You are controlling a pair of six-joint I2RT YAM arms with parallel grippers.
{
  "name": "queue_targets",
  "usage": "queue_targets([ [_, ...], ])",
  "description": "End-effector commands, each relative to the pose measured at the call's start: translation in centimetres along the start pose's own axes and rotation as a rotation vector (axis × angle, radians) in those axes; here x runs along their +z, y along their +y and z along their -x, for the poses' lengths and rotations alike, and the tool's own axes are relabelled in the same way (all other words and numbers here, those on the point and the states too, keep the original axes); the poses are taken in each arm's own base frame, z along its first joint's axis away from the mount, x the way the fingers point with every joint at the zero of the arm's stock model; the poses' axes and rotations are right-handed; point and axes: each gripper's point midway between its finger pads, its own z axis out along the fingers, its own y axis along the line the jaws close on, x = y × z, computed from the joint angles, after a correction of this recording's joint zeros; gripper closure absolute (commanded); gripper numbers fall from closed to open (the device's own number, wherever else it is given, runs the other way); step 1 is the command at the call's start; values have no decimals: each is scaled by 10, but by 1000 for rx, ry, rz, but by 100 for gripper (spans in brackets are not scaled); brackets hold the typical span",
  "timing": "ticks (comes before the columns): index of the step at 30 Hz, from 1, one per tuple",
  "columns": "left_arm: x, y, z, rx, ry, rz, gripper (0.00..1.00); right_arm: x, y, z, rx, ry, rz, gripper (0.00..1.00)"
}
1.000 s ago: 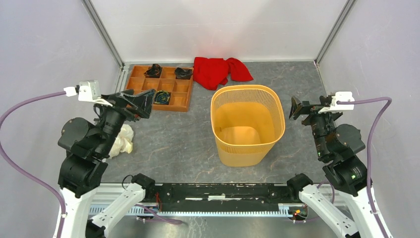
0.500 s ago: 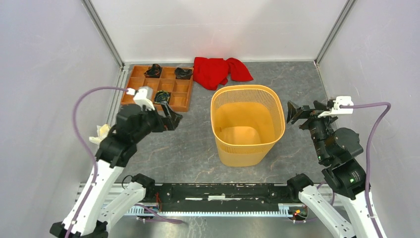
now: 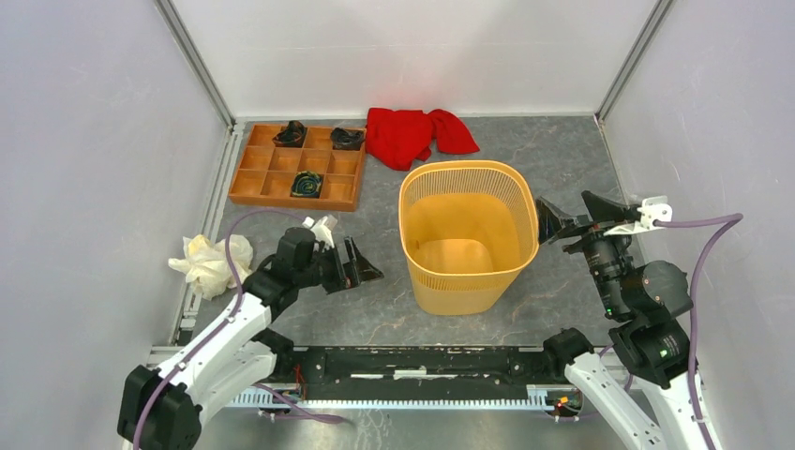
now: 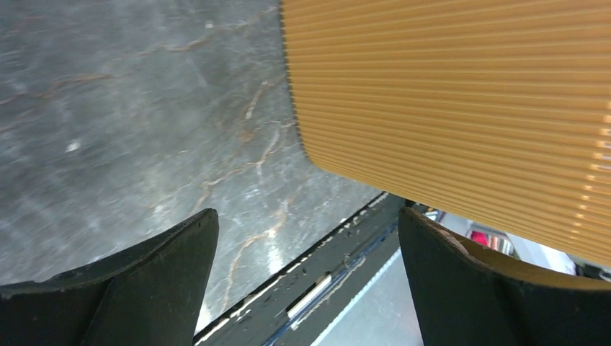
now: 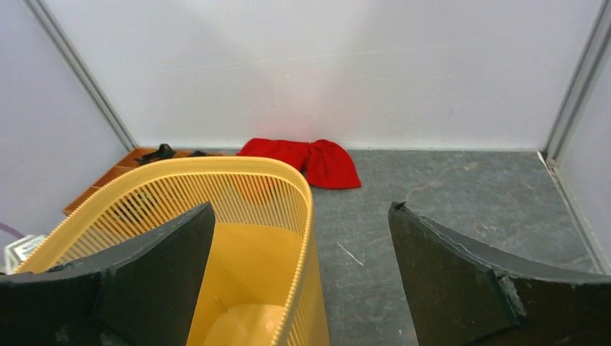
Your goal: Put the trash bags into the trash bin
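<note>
The trash bag lies crumpled, cream-white, at the table's left edge, with nothing touching it. The yellow-orange trash bin stands upright in the middle, and nothing shows inside it. My left gripper hangs low and open between bag and bin, pointing at the bin's lower left wall. In its wrist view the left gripper has table and the black rail between its fingers. My right gripper is open just right of the bin's rim. In its wrist view the right gripper straddles that rim without touching it.
A brown wooden compartment tray with small dark items sits at the back left. A red cloth lies behind the bin, also in the right wrist view. White walls enclose three sides. A black rail runs along the near edge.
My left arm swung down and right, away from above the bag toward the bin's left side, uncovering the bag. The right gripper edged closer to the bin's rim. Both stayed open.
</note>
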Motion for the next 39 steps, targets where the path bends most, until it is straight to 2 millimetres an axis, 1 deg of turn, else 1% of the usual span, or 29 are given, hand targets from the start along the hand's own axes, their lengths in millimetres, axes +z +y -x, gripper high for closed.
queue_targets([
  [1, 12, -44, 14, 2, -36, -175, 1, -1, 11, 19, 27, -72, 55, 2],
  [4, 26, -48, 10, 9, -14, -173, 2, -2, 12, 21, 28, -80, 60, 2],
  [8, 41, -68, 5, 34, 9, -210, 2, -4, 12, 25, 27, -90, 65, 2],
  [9, 45, -70, 1, 41, 19, -206, 1, -4, 12, 26, 26, -94, 66, 2],
  [12, 56, -88, -3, 74, 41, -219, 0, -5, 12, 28, 24, -101, 65, 2],
  [16, 77, -103, -11, 121, 61, -204, 0, -5, 12, 30, 20, -107, 66, 2],
  [17, 83, -107, -15, 136, 74, -201, 0, -5, 12, 31, 18, -108, 65, 2],
  [20, 104, -123, -18, 149, 101, -217, 0, -7, 11, 35, 7, -109, 58, 2],
  [25, 144, -162, -23, 146, 153, -310, 0, -11, 7, 37, -9, -111, 44, 2],
  [26, 156, -162, -24, 145, 164, -301, 0, -12, 5, 37, -10, -114, 36, 2],
  [27, 161, -169, -20, 148, 159, -309, 0, -12, 4, 37, -15, -114, 31, 2],
  [28, 169, -171, -19, 148, 165, -309, 0, -13, 3, 37, -20, -116, 24, 2],
  [29, 178, -169, -20, 147, 177, -300, 0, -13, 2, 37, -25, -117, 20, 2],
  [31, 187, -172, -20, 150, 187, -302, 0, -12, 0, 38, -38, -115, 11, 2],
  [33, 187, -169, -19, 158, 178, -292, 0, -12, -2, 39, -50, -110, 0, 2],
  [34, 185, -167, -15, 168, 157, -281, 0, -12, -2, 38, -53, -107, -2, 2],
  [35, 181, -156, -15, 181, 146, -238, 0, -11, -3, 37, -58, -104, -5, 2],
  [37, 170, -133, -9, 226, 98, -127, 0, -10, -4, 32, -60, -98, -10, 2],
  [39, 153, -97, 0, 281, 54, 49, 0, -9, -5, 25, -61, -93, -11, 2],
])
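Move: Low on the bin's left side, the open left hand has the trash bin's middle some 21 cm to its right, about 3 cm ahead and 3 cm higher. From that hand the compartment tray stands about 38 cm ahead and 18 cm left; the red cloth lies roughly 45 cm ahead and 12 cm right. From the right hand, the bin's middle is about 18 cm left, level fore and aft, and 24 cm below. Sweeping right, low over the table, the left hand covers about 22 cm and meets the bin's left wall with its open fingers, shoving it along rightwards; the last stretch bends forward some 5 cm. The wrist turns clockwise, up to about 20 degrees, then the hand eases back left by about a centimetre. The right hand rises some 2 cm beside the bin, fingers still open. ##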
